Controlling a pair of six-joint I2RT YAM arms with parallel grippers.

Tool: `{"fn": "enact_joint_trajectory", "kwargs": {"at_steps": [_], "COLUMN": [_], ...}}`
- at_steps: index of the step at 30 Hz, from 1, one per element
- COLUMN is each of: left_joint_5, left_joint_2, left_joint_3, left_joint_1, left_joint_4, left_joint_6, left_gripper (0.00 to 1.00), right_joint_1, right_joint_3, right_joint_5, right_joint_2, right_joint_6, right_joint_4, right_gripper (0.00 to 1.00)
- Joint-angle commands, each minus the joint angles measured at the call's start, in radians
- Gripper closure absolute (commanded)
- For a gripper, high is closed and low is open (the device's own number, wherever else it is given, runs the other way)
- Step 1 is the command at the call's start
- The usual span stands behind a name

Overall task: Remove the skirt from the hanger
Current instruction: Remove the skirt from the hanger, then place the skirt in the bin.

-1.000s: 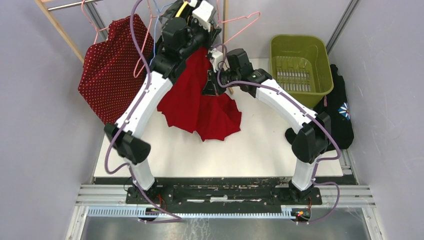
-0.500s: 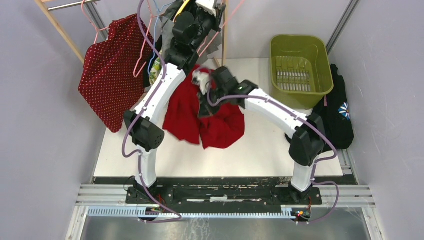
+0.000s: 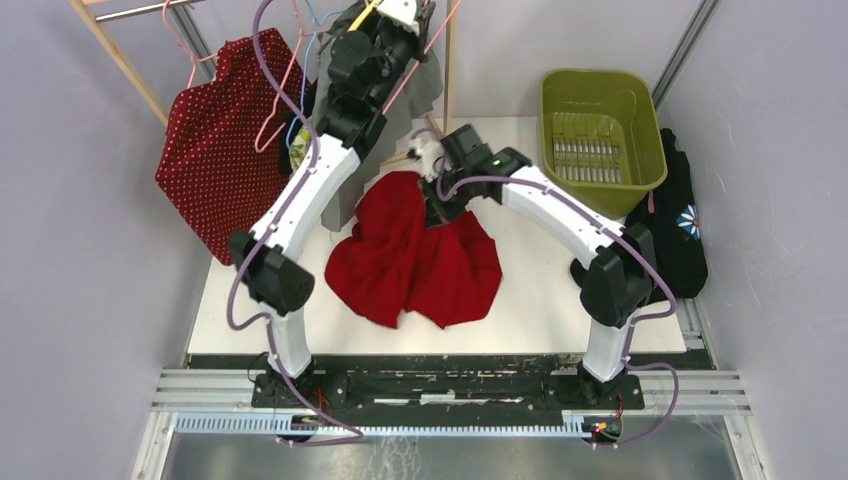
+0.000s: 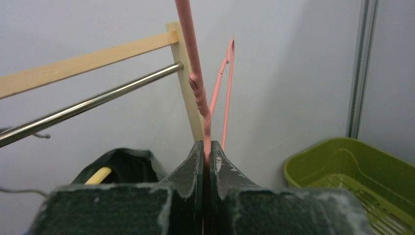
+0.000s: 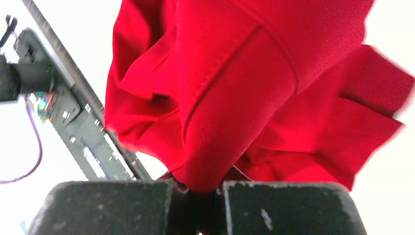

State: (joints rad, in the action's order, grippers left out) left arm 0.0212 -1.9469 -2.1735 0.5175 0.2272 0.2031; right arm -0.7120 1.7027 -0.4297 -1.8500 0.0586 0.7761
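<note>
The red skirt lies crumpled on the white table, off the hanger. My right gripper is shut on a fold at its upper edge; in the right wrist view the red cloth bulges out from between the closed jaws. The bare pink wire hanger is held high at the back by my left gripper, beside the wooden post. Seen from the left wrist, the closed jaws pinch the pink wire, which runs straight up from them.
A dotted dark-red garment hangs on another pink hanger at the back left. Grey cloth hangs behind my left arm. A green basket stands at the back right, with a black flowered garment beside it. The metal rail crosses behind.
The skirt has come off the hanger and dropped onto the table as my right gripper pulled it down and forward. My left gripper lifted the hanger up toward the rail.
</note>
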Motion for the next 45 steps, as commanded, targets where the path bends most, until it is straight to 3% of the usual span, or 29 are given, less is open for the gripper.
{"fn": "enact_joint_trajectory", "kwargs": {"at_steps": [1,8,13,19,24,31,35,45], "left_joint_5": [0.047,0.021,-0.014,-0.018,-0.028,-0.061,-0.093,-0.108], "left_joint_2": [0.208,0.452,0.596,0.718,0.787,0.826,0.840,0.833], "left_joint_3": [0.084,0.386,0.584,0.771,0.867,0.886,0.885,0.865], "left_joint_1": [0.000,0.001,0.001,0.001,0.001,0.000,0.002,0.002], "left_joint_4": [-0.057,-0.144,-0.189,-0.221,-0.263,-0.317,-0.345,-0.384], "left_joint_6": [0.063,0.080,0.079,0.008,-0.025,-0.018,-0.014,-0.016], "left_gripper": [0.97,0.97,0.97,0.97,0.97,0.97,0.97,0.97], "right_joint_1": [0.200,0.450,0.555,0.643,0.716,0.822,0.853,0.941], "right_joint_3": [0.196,0.664,0.842,0.881,0.647,0.673,0.676,0.651], "right_joint_5": [0.101,0.095,0.147,0.375,0.584,0.682,0.807,0.954], "right_joint_2": [0.035,-0.051,-0.074,-0.065,0.037,-0.075,-0.101,-0.134], "right_joint_6": [0.034,0.100,0.141,0.128,0.105,0.072,-0.029,-0.189], "right_joint_4": [-0.015,-0.012,-0.047,-0.177,-0.410,-0.340,-0.338,-0.371], "right_gripper": [0.99,0.99,0.99,0.99,0.99,0.99,0.99,0.99]}}
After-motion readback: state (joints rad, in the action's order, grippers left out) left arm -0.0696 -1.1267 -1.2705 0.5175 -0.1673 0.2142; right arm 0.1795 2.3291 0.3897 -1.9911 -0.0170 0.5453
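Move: The right hand holds the gathered red skirt low over the middle of the table. The green basket it goes to lies about 35 cm to its right, some 18 cm farther out and 8 cm lower; the black garment on the table is roughly 47 cm right, 4 cm ahead and 17 cm below. From the high left hand, holding the bare pink hanger, the basket is about 40 cm right, level fore and aft and 45 cm down, while the hanging grey garment is some 9 cm left, level fore and aft and 20 cm lower. The right hand keeps its pinch on the skirt and sweeps it quickly some 50 cm to the right and 25 cm forward, rising nearly 30 cm first and then sinking several as it passes over the green basket to its far right side, the wrist turning clockwise by some 85 degrees and lifting out of its downward point. Meanwhile the left hand, still gripping the pink hanger, draws back towards its base and somewhat left, then drops about 15 cm in front of the grey garment, its fingertips tipping down. ##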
